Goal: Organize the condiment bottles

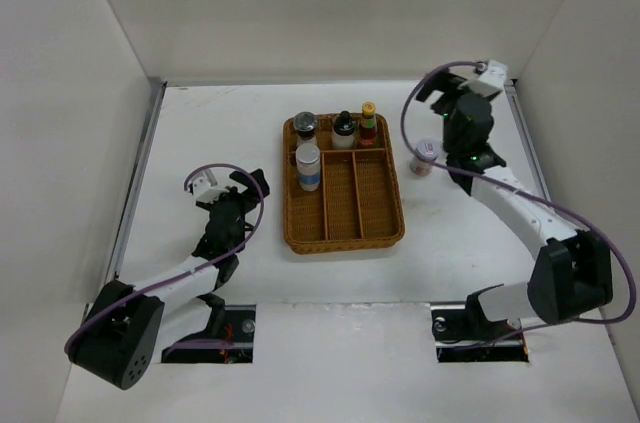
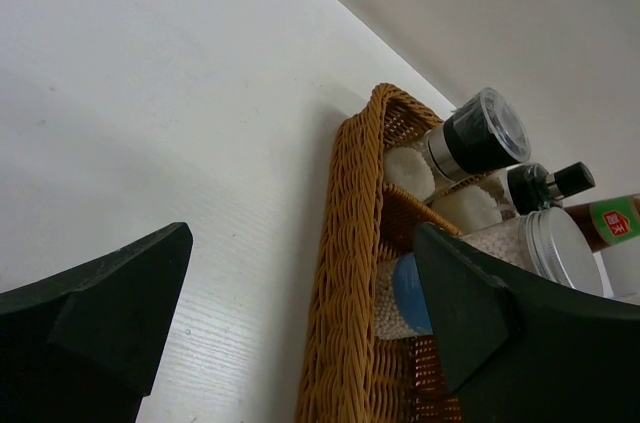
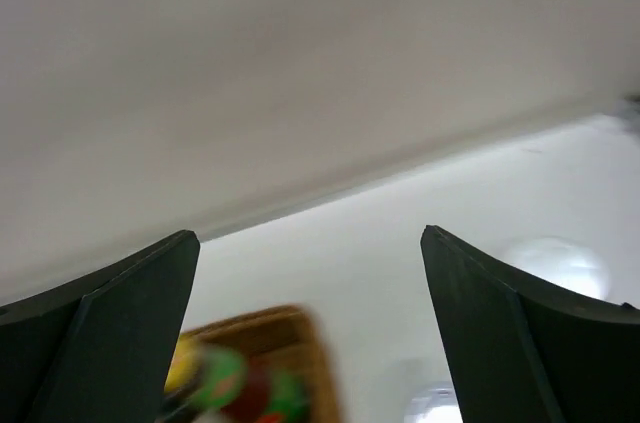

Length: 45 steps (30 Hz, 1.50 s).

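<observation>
The brown wicker tray (image 1: 345, 228) holds a dark-lidded jar (image 1: 305, 125), a black-capped white bottle (image 1: 344, 129), a red yellow-capped sauce bottle (image 1: 368, 124) and a tall white blue-banded cylinder (image 1: 308, 166). A short silver-lidded jar (image 1: 424, 156) stands on the table just right of the tray. My right gripper (image 1: 437, 95) is open and empty, raised behind that jar. My left gripper (image 1: 240, 186) is open and empty, left of the tray. The left wrist view shows the tray wall (image 2: 350, 273), the cylinder (image 2: 405, 293), the dark-lidded jar (image 2: 485, 133) and the black-capped bottle (image 2: 550, 183).
White walls enclose the table on the left, back and right. In the blurred right wrist view the tray corner (image 3: 300, 343) with the red bottle (image 3: 240, 388) sits low left, and a silver lid (image 3: 440, 408) is at the bottom edge. The tray's middle and right front compartments hold nothing.
</observation>
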### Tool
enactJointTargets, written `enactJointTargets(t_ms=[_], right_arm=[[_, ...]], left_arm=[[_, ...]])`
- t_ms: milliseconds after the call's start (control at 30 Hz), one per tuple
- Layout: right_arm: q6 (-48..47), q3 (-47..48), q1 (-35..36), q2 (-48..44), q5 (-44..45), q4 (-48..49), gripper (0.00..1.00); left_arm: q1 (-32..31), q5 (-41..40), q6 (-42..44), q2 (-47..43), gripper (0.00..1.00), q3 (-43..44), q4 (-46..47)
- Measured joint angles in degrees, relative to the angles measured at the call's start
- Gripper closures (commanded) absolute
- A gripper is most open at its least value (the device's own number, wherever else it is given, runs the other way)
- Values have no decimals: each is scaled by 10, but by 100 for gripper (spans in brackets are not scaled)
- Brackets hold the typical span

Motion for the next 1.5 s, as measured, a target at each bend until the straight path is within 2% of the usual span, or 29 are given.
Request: enactJointTargets(t_ms=[67,167,400,567,700,767,867,967,1100,1267,1367,1500], right_arm=[[8,2,-73,9,24,-32,0],[8,23,-130,51,39,-96,0],[-6,62,-167,158,34,-200,0],[-8,93,-181,209,11,-225,2],[-11,120,-188,237,-2,-224,35],[-10,128,-189,242,-8,-225,47],[-8,120,-190,233,-10,-219,52],[-14,59,-181,166,0,-190,53],[-37,7,-129,18,19,-171,51],[-37,0,29,-131,5,-107,51],[-30,-19,131,-163,-22,-81,51],[-24,-47,233,-144,-41,-97,51]], left_arm=[[-2,2,0,0,5,0,0],[-3,3,0,3,5,0,1],[-3,11,0,19,5,0,1],[-4,14,0,23,5,0,1],[-4,15,0,23,5,0,1],[-4,15,0,23,5,0,1],[-4,16,0,24,5,0,1],[-4,16,0,25,5,0,2],[-4,16,0,34,5,0,3],[-3,17,0,37,5,1,5],[-2,17,0,36,5,1,5],[-2,17,0,36,5,1,5]])
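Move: The tall silver-lidded jar I want next stands roughly 6 cm ahead of my open right hand, 15 cm to its right and 21 cm below. One short jar is about 3 cm right and 1 cm back of the hand. The wicker tray's middle lies about 17 cm left and 7 cm back, and the yellow-capped bottle in it 10 cm left and 6 cm ahead. From my left hand the tall jar is some 50 cm right and 17 cm ahead. I swing my open right hand right and down, then ease forward onto the tall jar, tipping the fingers about 30 degrees down. I pinch the jar near its lid, raise it some 24 cm and carry it left and back towards the tray, levelling the fingers, turning counter-clockwise and starting to sink at the end, grip kept. ##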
